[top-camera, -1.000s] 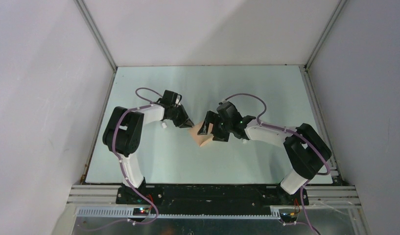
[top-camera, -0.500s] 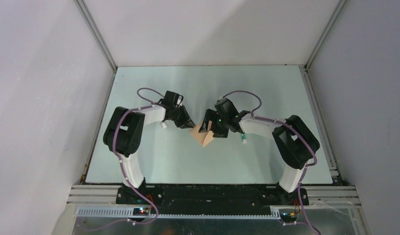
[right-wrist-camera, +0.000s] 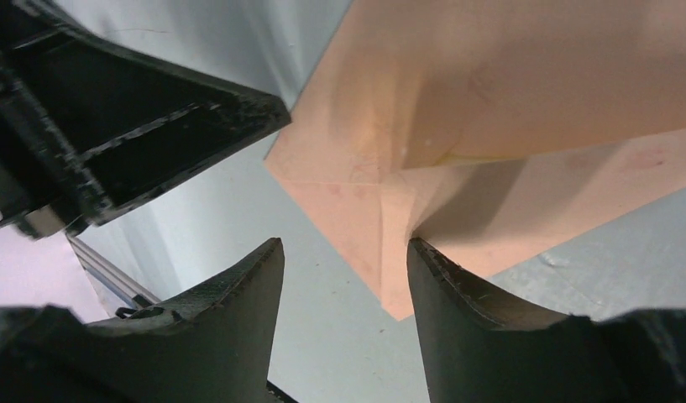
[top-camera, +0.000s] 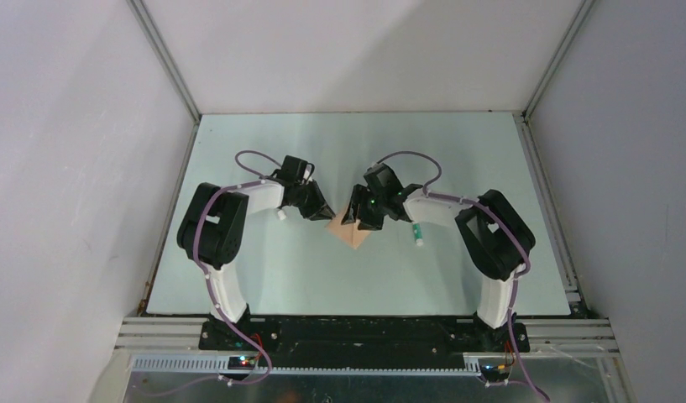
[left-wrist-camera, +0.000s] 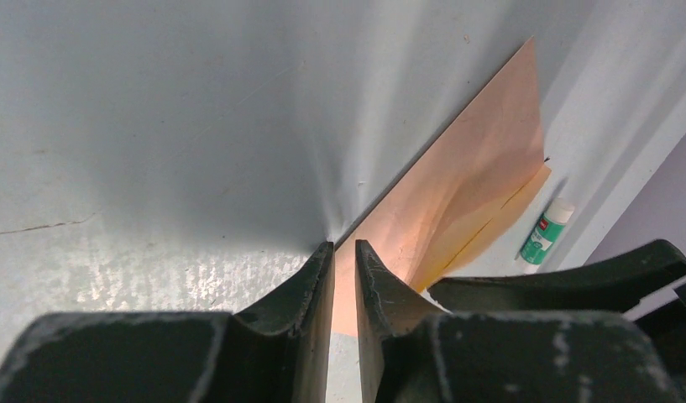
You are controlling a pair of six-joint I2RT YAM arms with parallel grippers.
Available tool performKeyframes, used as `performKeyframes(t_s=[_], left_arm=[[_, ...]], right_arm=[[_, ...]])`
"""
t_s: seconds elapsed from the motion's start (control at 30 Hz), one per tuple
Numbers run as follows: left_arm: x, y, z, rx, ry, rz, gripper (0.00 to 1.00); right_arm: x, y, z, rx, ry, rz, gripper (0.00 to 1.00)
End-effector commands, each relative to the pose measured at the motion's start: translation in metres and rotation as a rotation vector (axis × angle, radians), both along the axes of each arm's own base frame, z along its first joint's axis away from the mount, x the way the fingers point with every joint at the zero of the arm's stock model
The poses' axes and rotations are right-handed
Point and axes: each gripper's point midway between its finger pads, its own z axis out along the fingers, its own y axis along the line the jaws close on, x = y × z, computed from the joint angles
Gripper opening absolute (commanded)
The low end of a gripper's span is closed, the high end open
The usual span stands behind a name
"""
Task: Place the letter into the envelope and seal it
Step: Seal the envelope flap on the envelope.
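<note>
The peach-tan envelope [top-camera: 349, 235] lies on the table between both grippers, with one folded layer raised over the rest [right-wrist-camera: 524, 75]. The letter is hidden. My left gripper [top-camera: 327, 215] stands at the envelope's left edge. Its jaws leave only a narrow slit [left-wrist-camera: 344, 245], and flat envelope paper [left-wrist-camera: 457, 185] shows through it with nothing clamped. My right gripper [top-camera: 350, 220] is open over the envelope's near corner [right-wrist-camera: 345, 243]. One of its fingertips [right-wrist-camera: 419, 252] touches the paper at the fold; the other hangs over bare table.
A white glue stick [top-camera: 417, 234] with a green label lies on the table right of the envelope, under the right forearm, and also shows in the left wrist view [left-wrist-camera: 545, 235]. White walls enclose the table on three sides.
The right arm has swung left and farther back onto the envelope, and its jaws have narrowed. The left arm has stayed put; the envelope has turned slightly.
</note>
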Motion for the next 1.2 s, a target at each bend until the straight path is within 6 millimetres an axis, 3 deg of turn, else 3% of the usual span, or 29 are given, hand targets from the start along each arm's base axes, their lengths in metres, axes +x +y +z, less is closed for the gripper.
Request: performKeyframes(t_s=[0.0,0.2,0.27,0.37,0.47,0.77,1.07,1.17], left_arm=[[-0.017,0.005,-0.019,0.048,0.050,-0.027,0.22],[-0.018,0.006,-0.017,0.049,0.047,-0.033,0.22],[-0.018,0.006,-0.016,0.052,0.043,-0.037,0.22],[-0.019,0.007,-0.015,0.056,0.043,-0.042,0.22],[-0.019,0.008,-0.013,0.058,0.040,-0.043,0.22],[-0.023,0.008,-0.001,0.055,0.028,-0.053,0.22],[-0.029,0.007,0.048,0.031,-0.073,-0.037,0.23],[-0.037,-0.006,0.065,0.001,-0.108,-0.047,0.24]], right_arm=[[0.014,0.002,-0.001,0.007,-0.013,-0.003,0.58],[0.026,0.000,-0.004,0.025,-0.021,-0.017,0.46],[0.031,-0.002,-0.004,0.034,-0.017,-0.029,0.37],[0.038,-0.004,0.000,0.051,-0.023,-0.041,0.13],[0.041,-0.007,-0.002,0.032,-0.018,-0.048,0.00],[0.045,-0.012,-0.040,-0.011,0.030,-0.059,0.00],[0.044,-0.020,-0.054,-0.026,0.056,-0.049,0.00],[0.045,-0.021,-0.055,-0.020,0.060,-0.047,0.00]])
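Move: The envelope flap, folded over only part way, has its middle some 3 cm to the right gripper's right, 2 cm ahead and 3 cm below. The envelope's middle is roughly 5 cm ahead, 1 cm right and 4 cm lower; the glue stick lies about 18 cm right and 3 cm back. From the left gripper, resting on the envelope's left corner, that flap is about 8 cm right and 2 cm back, the envelope's middle 6 cm straight to its right. Lower the half-open right gripper a couple of centimetres to the flap, then slide it forward about 4 cm over the envelope, shutting the fingers on the way, and press the closed tips down on the flap's tip. Keep the left fingertips on the left corner until late, then lift them off, back and up about 3 cm each. ##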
